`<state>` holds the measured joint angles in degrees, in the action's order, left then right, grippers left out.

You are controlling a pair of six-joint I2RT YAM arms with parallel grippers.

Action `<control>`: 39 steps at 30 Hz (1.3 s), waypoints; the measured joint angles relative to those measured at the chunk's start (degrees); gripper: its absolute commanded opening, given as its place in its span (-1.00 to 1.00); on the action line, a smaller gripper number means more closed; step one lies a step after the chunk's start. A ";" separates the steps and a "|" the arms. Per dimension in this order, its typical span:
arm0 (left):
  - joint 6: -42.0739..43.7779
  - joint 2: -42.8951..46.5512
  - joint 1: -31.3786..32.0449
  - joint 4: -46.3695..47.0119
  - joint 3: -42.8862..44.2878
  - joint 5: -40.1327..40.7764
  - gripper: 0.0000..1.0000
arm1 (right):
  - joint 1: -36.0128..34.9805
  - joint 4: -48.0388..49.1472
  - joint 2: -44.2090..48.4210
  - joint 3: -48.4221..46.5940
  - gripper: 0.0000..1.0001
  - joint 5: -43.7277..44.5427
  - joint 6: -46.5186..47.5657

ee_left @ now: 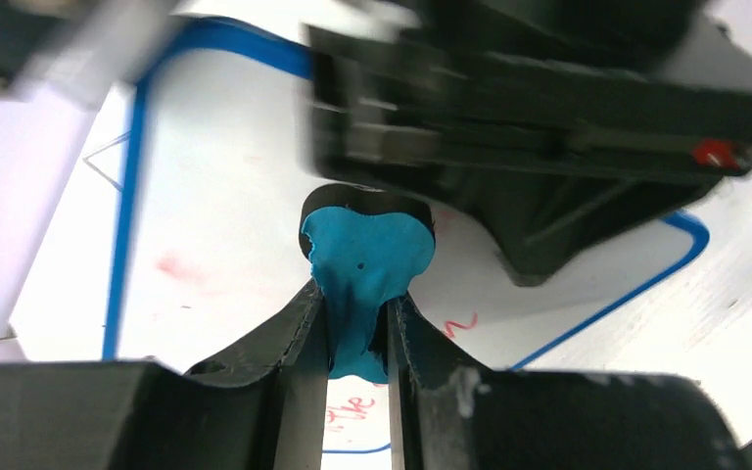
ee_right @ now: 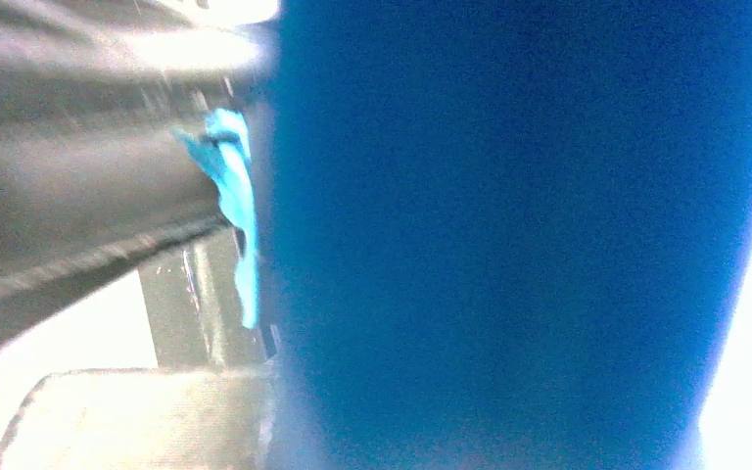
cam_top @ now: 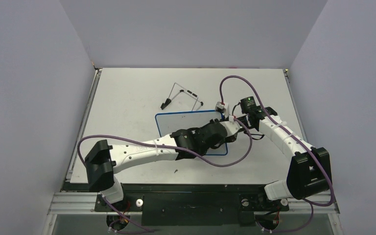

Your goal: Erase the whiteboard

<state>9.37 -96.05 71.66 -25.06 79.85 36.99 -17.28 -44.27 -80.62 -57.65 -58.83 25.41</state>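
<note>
The whiteboard (cam_top: 186,122) is held up off the table by my right gripper, white with a thin blue rim. My left gripper (cam_top: 220,132) hovers over its right half, shut on a blue-black eraser (ee_left: 367,255) whose black face meets the board (ee_left: 215,196). Red handwriting (ee_left: 455,325) shows beside the left fingers, and a faint red smear (ee_left: 171,266) lies further left. My right gripper (cam_top: 229,117) is shut on the board's right edge, its dark body (ee_left: 548,127) reaching over the surface. In the right wrist view a blurred blue mass hides the fingers; the eraser (ee_right: 230,166) shows at left.
A silvery wire stand (cam_top: 181,95) lies on the table just behind the board. Purple cables (cam_top: 235,81) loop over both arms near the board's right side. Grey walls close in the table on three sides.
</note>
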 measured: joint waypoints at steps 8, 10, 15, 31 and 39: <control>-4.94 8.72 -8.79 6.16 -1.57 -7.96 -1.00 | 0.04 -0.55 0.55 0.00 -1.00 0.09 0.09; -6.10 10.34 -9.25 7.63 -3.37 -8.37 -1.00 | 0.04 -0.57 0.57 0.00 -1.00 0.09 0.15; -9.92 13.25 -8.85 9.73 -11.15 -9.86 -1.00 | 0.04 -0.59 0.57 0.00 -1.00 0.09 0.46; -27.69 29.00 -17.35 25.73 -38.62 -15.08 -1.00 | 0.04 -0.61 0.57 0.00 -1.00 0.09 0.55; -29.97 22.60 -16.81 29.40 -34.88 -12.72 -1.00 | 1.16 -0.92 0.57 0.00 -1.00 0.04 -0.68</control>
<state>-20.60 -73.45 54.85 4.34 44.97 24.27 -16.12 -45.19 -80.05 -57.65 -58.78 24.73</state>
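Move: The left gripper already pinches the eraser at the whiteboard's right-hand part. From it, the board's middle lies about 9 cm to the left, 1 cm back and 3 cm lower. The leftover red writing is some 7 cm left, 5 cm back and 4 cm lower; the right gripper's tips are about 4 cm back, 1 cm right and 2 cm lower. From the right gripper, the board's middle lies roughly 10 cm left, 3 cm ahead and 1 cm lower. Keep the eraser pinched and sweep the left gripper up and forward some 7 cm. Then bring it down and left over the board away from the right gripper, ending with a short run back right and forward, about 9 cm left of its start. Roll its left side down some 40 degrees and swing it counter-clockwise on the way, eraser against the board; keep the right gripper still, clamping the right edge. ##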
